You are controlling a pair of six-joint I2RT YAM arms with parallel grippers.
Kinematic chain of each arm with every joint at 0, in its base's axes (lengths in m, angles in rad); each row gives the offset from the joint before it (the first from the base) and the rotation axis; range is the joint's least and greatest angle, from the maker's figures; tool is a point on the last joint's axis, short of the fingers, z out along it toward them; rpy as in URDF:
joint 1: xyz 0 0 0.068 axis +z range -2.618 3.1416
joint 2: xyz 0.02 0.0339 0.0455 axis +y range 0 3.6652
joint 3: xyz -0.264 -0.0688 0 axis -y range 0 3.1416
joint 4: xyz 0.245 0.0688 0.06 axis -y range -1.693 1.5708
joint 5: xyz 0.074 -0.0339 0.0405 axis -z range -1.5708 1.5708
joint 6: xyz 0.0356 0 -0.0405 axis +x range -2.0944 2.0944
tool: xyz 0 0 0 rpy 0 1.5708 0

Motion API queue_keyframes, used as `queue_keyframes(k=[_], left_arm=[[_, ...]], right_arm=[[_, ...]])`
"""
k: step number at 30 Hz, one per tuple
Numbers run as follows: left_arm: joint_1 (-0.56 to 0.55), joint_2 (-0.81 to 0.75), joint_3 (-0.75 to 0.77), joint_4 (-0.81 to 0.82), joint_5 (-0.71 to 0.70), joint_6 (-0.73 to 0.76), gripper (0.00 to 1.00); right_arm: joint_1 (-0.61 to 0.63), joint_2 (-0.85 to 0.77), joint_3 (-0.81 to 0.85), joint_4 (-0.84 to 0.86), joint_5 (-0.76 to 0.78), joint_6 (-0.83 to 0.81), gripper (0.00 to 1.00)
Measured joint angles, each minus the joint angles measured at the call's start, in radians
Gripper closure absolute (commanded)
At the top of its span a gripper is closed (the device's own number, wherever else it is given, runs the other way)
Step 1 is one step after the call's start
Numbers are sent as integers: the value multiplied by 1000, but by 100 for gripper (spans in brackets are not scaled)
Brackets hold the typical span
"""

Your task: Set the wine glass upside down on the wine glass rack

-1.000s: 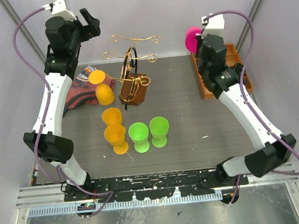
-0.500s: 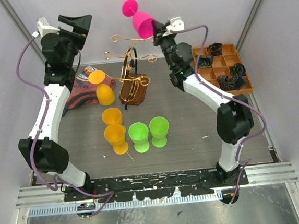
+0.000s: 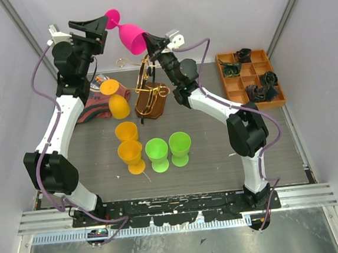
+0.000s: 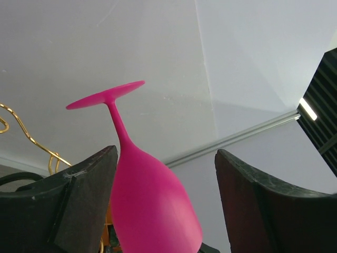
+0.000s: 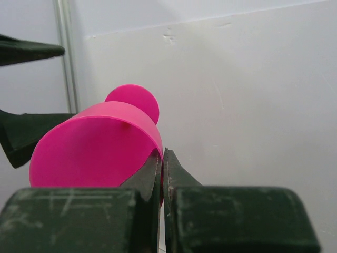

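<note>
A pink wine glass (image 3: pixel 130 36) hangs in the air above the back of the table, tilted with its foot (image 3: pixel 112 16) up and to the left. My right gripper (image 3: pixel 148 42) is shut on the rim of its bowl (image 5: pixel 95 150), the fingers (image 5: pixel 150 174) pinching the wall. My left gripper (image 3: pixel 101 27) is open around the glass. In the left wrist view the bowl (image 4: pixel 152 205) lies against the left finger (image 4: pixel 84 205), with a gap to the right finger (image 4: pixel 263 211). The wine glass rack (image 3: pixel 149 84), gold wire on a brown base (image 3: pixel 154 107), stands below the glass.
Two orange glasses (image 3: pixel 127 133) and two green ones (image 3: pixel 180 147) stand on the grey table in front of the rack; a third orange one hangs upside down on the left side of the rack. A red patterned cloth (image 3: pixel 90 107) lies left of it. An orange compartment tray (image 3: pixel 262 104) with dark items sits at the back right.
My right arm has swung the pink glass from the right side leftwards, over the rack, into the left gripper's jaws. The left gripper has turned toward it and narrowed a little.
</note>
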Motion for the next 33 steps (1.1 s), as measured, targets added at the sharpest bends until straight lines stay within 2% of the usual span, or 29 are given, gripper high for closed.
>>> queue_keyframes(k=[6, 22, 26, 30, 33], left_arm=[[-19, 8, -2, -1, 25, -7, 26], [-32, 34, -2, -11, 47, -3, 51], [-29, 34, -1, -10, 44, -1, 64], [-22, 34, -1, -12, 34, 0, 82], [-18, 34, 4, -13, 26, 0, 90]], right_arm=[[5, 1, 8, 36, -37, 41, 100], [28, 6, 8, 50, -103, 106, 100], [27, 6, 7, 58, -104, 105, 100], [27, 7, 7, 68, -104, 104, 100], [27, 11, 5, 79, -106, 105, 100]])
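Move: The pink wine glass hangs by its rim from the right gripper, foot towards the open left one; its neck lies about 4 cm ahead of the left hand, 5 cm right and 3 below. From the right hand, the left gripper is some 14 cm left, 1 ahead and 4 higher. The wine glass rack stands about 5 cm back of the right hand, straight across sideways, 24 lower. The right hand, still pinching the pink glass by its rim, brings the stem in to the left gripper, going about 4 cm left and back with a slight rise and a turn of some 10 degrees counter-clockwise, then holds still. The left hand meets it with a small shift of about 2.5 cm to the right and 2 cm down, easing back left about 1 cm at the end as its fingers close from wide open to nearly shut, pinching the stem just by the bowl from both sides. ##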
